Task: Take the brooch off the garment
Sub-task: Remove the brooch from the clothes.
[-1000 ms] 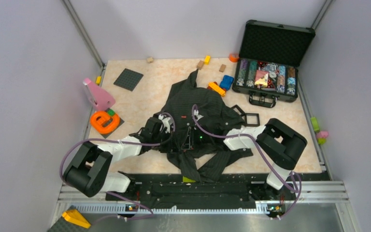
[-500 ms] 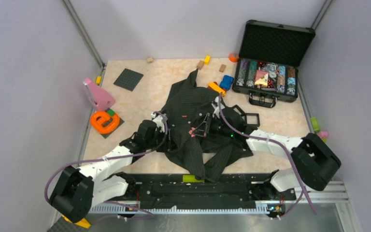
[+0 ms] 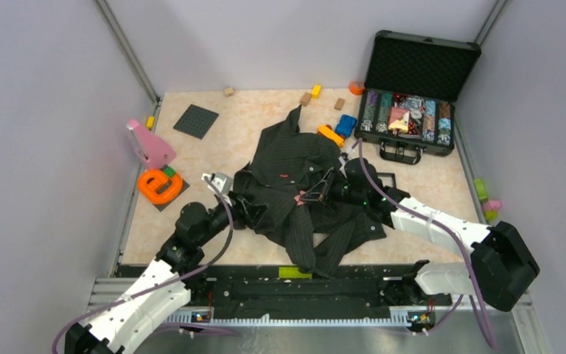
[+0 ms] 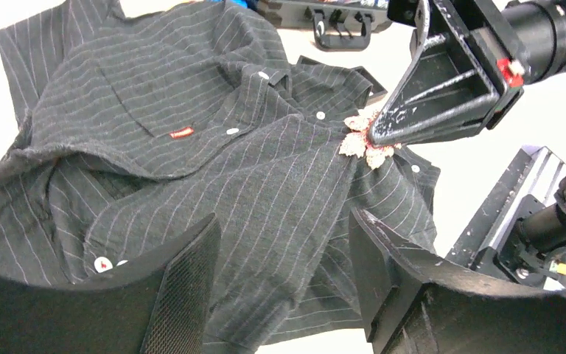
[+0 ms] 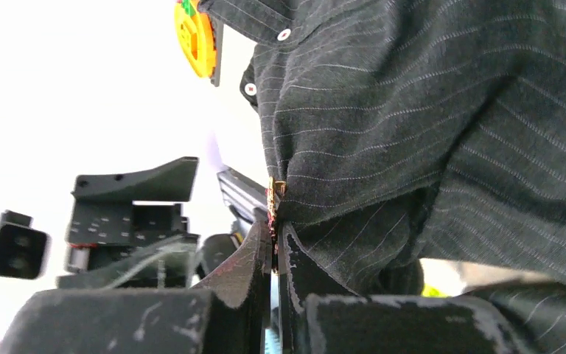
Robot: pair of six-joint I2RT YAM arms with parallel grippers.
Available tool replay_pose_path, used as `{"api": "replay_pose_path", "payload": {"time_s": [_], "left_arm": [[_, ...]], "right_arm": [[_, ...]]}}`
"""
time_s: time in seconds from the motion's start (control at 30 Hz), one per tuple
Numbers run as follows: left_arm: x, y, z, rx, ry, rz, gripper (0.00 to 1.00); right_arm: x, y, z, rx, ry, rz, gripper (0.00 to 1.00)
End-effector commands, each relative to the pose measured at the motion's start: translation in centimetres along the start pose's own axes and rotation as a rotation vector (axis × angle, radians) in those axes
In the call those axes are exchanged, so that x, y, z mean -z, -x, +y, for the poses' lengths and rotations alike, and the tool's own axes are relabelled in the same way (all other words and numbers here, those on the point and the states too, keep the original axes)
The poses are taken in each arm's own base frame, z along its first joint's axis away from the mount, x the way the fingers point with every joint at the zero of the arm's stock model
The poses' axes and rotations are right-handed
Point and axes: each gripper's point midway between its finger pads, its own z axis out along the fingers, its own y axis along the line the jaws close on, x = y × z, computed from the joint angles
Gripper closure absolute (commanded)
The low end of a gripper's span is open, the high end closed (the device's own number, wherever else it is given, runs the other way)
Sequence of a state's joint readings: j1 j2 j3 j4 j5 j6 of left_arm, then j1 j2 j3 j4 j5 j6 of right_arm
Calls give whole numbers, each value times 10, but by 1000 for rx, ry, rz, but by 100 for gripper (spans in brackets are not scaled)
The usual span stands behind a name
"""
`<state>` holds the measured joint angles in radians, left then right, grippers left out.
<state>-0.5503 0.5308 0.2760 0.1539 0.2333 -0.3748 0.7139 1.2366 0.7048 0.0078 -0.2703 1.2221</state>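
Note:
The garment (image 3: 287, 166) is a dark pinstriped shirt, crumpled mid-table. The small gold-pink brooch (image 4: 362, 143) sits on its front, and the cloth rises in a peak there. My right gripper (image 3: 306, 196) is shut on the brooch (image 5: 272, 198), which shows edge-on between the closed fingertips (image 5: 261, 243). From the left wrist view, the right gripper's (image 4: 375, 137) black triangular fingers come to a point on it. My left gripper (image 4: 284, 217) stands open, raised, at the shirt's near-left side (image 3: 254, 214). Striped cloth (image 4: 265, 177) lies under the gap and nothing is held.
An open black case (image 3: 413, 110) of chips stands at the back right, with black square frames (image 3: 383, 181) just in front of it. An orange ring (image 3: 160, 186), a pink piece (image 3: 149, 144) and a dark baseplate (image 3: 195, 120) lie on the left. Blue and orange blocks (image 3: 339, 129) sit behind the shirt.
My left gripper opened, let go of the shirt and rose. My right gripper shut on the brooch and rose.

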Motion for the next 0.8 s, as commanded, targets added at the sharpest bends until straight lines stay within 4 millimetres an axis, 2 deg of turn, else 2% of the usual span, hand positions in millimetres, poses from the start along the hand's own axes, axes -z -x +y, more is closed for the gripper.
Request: {"api": "replay_pose_path", "payload": {"time_s": [0.0,0.13,0.23,0.37,0.57,0.77], "left_arm": [[0,29,-24,-203,-171,-240,32],[-8,28,-36,-403,-262,-221,32],[-11,34,-53,-507,-350,-258,32],[-15,22,-71,-664,-456,-256,33],[-17,16,-83,-753,-530,-265,34],[-35,8,-91,-840,-561,-216,38]], "right_arm": [[16,3,25,-241,-27,20,100],[19,-7,36,-347,7,92,100],[20,-10,39,-414,18,112,100],[21,-11,44,-452,35,132,100],[27,-14,46,-473,36,145,100],[31,-18,48,-483,57,164,100]]}}
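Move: Off the open left hand's fingertips, the garment fold hanging under the brooch lies about 8 cm right, 2 cm ahead and some 5 cm below. The brooch, pinched in the right fingers, is 9 cm right and 3 cm ahead of the left hand, slightly below it, and about 1 cm left of the right hand point. The garment's red label is 5 cm right, 8 cm ahead and 15 cm below the left hand. Swinging the open left hand some 7 cm right and 3 cm back, towards the lifted fold below the brooch, rolling it clockwise as seen from behind and turning the fingers until they point nearly straight right. The right hand keeps its pinch on the brooch, drawing it about 3 cm up and a little back while rolling roughly 25 degrees. ##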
